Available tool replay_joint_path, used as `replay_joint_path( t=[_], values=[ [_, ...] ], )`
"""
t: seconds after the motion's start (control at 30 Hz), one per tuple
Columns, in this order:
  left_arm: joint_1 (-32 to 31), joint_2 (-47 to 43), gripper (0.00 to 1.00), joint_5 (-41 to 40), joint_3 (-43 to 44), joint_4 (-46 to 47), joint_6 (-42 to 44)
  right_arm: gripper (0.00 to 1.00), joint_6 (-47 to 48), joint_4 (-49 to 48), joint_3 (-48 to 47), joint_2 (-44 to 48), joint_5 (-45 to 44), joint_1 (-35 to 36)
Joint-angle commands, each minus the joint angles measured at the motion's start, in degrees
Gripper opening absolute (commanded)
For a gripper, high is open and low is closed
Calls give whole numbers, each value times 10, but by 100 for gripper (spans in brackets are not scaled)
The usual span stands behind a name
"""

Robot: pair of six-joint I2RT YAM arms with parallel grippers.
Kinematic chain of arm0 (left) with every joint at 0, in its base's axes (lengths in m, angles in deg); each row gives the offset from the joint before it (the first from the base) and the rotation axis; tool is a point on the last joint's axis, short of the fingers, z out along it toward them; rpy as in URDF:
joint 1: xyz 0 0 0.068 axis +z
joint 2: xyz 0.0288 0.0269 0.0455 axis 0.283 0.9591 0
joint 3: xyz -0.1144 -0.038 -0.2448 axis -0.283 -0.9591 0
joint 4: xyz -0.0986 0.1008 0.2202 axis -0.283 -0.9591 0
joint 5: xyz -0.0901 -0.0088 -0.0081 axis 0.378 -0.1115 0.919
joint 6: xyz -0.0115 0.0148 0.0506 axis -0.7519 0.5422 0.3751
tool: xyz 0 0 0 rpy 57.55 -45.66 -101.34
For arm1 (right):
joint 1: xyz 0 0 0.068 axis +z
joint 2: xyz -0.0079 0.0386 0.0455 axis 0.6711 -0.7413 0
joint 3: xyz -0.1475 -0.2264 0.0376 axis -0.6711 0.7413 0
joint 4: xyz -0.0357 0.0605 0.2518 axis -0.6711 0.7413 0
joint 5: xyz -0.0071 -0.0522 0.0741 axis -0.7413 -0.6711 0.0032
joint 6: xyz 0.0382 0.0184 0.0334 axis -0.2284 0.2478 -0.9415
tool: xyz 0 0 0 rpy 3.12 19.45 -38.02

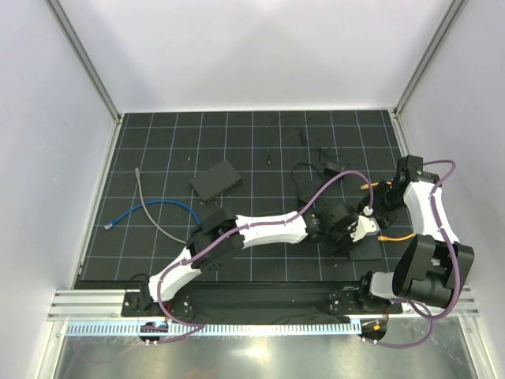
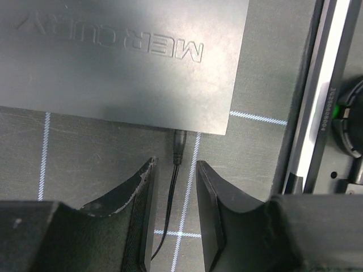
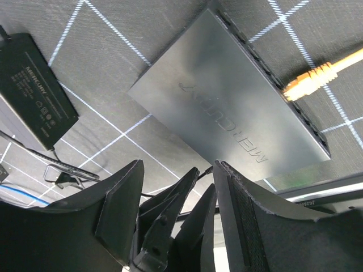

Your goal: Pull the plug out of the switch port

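Note:
The grey Mercury switch point(image 2: 125, 62) lies flat on the gridded mat, partly under both grippers point(image 1: 364, 251). A small black plug point(image 2: 179, 145) sits in its near edge, and its thin cable runs back between the fingers of my left gripper point(image 2: 174, 164). That gripper is open, astride the cable just short of the plug, touching neither. An orange plug point(image 3: 306, 79) is seated in a port on the switch's point(image 3: 227, 107) other long side. My right gripper point(image 3: 178, 164) is open above the switch's corner, with the left gripper's fingers showing between its own.
A black power adapter point(image 3: 34, 90) lies beyond the switch with its cable. A second dark box point(image 1: 215, 180) sits mid-mat, with a blue cable point(image 1: 158, 205) and a grey cable point(image 1: 144, 197) to its left. The orange cable point(image 1: 398, 235) runs right. The mounting rail point(image 2: 317, 102) borders the switch.

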Motion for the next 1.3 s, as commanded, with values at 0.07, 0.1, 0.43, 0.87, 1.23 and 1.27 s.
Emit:
replay_joint_path(
  t=[0.07, 0.1, 0.43, 0.87, 1.23, 1.27],
  values=[
    [-8, 2, 36, -8, -11, 26, 23, 59, 5, -19, 6, 7, 29, -3],
    [-8, 3, 36, -8, -12, 26, 23, 59, 4, -22, 7, 8, 29, -3],
    [-8, 6, 31, -14, -33, 49, 17, 53, 14, -41, 19, 8, 69, -3],
    [-10, -13, 3, -25, -83, 103, 8, 49, 17, -56, 39, 4, 101, -3],
    [-7, -43, 0, -49, -165, 182, 8, 26, 26, -63, 78, 1, 99, -1],
    [-7, -46, 0, -48, -170, 187, 8, 25, 21, -62, 83, 4, 95, 1]
  ],
)
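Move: The plug in the switch's left side lies almost under the left hand's open fingers, level fore and aft, about 1 cm to the right and 2 cm below. The switch's middle is some 4 cm ahead and 7 cm right of that hand at plug height; the orange plug, about 4 cm ahead and 13 cm right. From the right hand, the switch's middle lies roughly 3 cm back, 1 cm right and 7 cm down, the plug 7 cm back, 5 cm left and equally low. Straight down about 2 cm goes the left hand, then it stays there and shuts its fingers, pinching the plug's tail where the cable leaves it, and tilts slightly. The right hand drifts about 3 cm left above the switch, then sinks some 2 cm and edges back, tilting about 10 degrees and partly closing its fingers. ##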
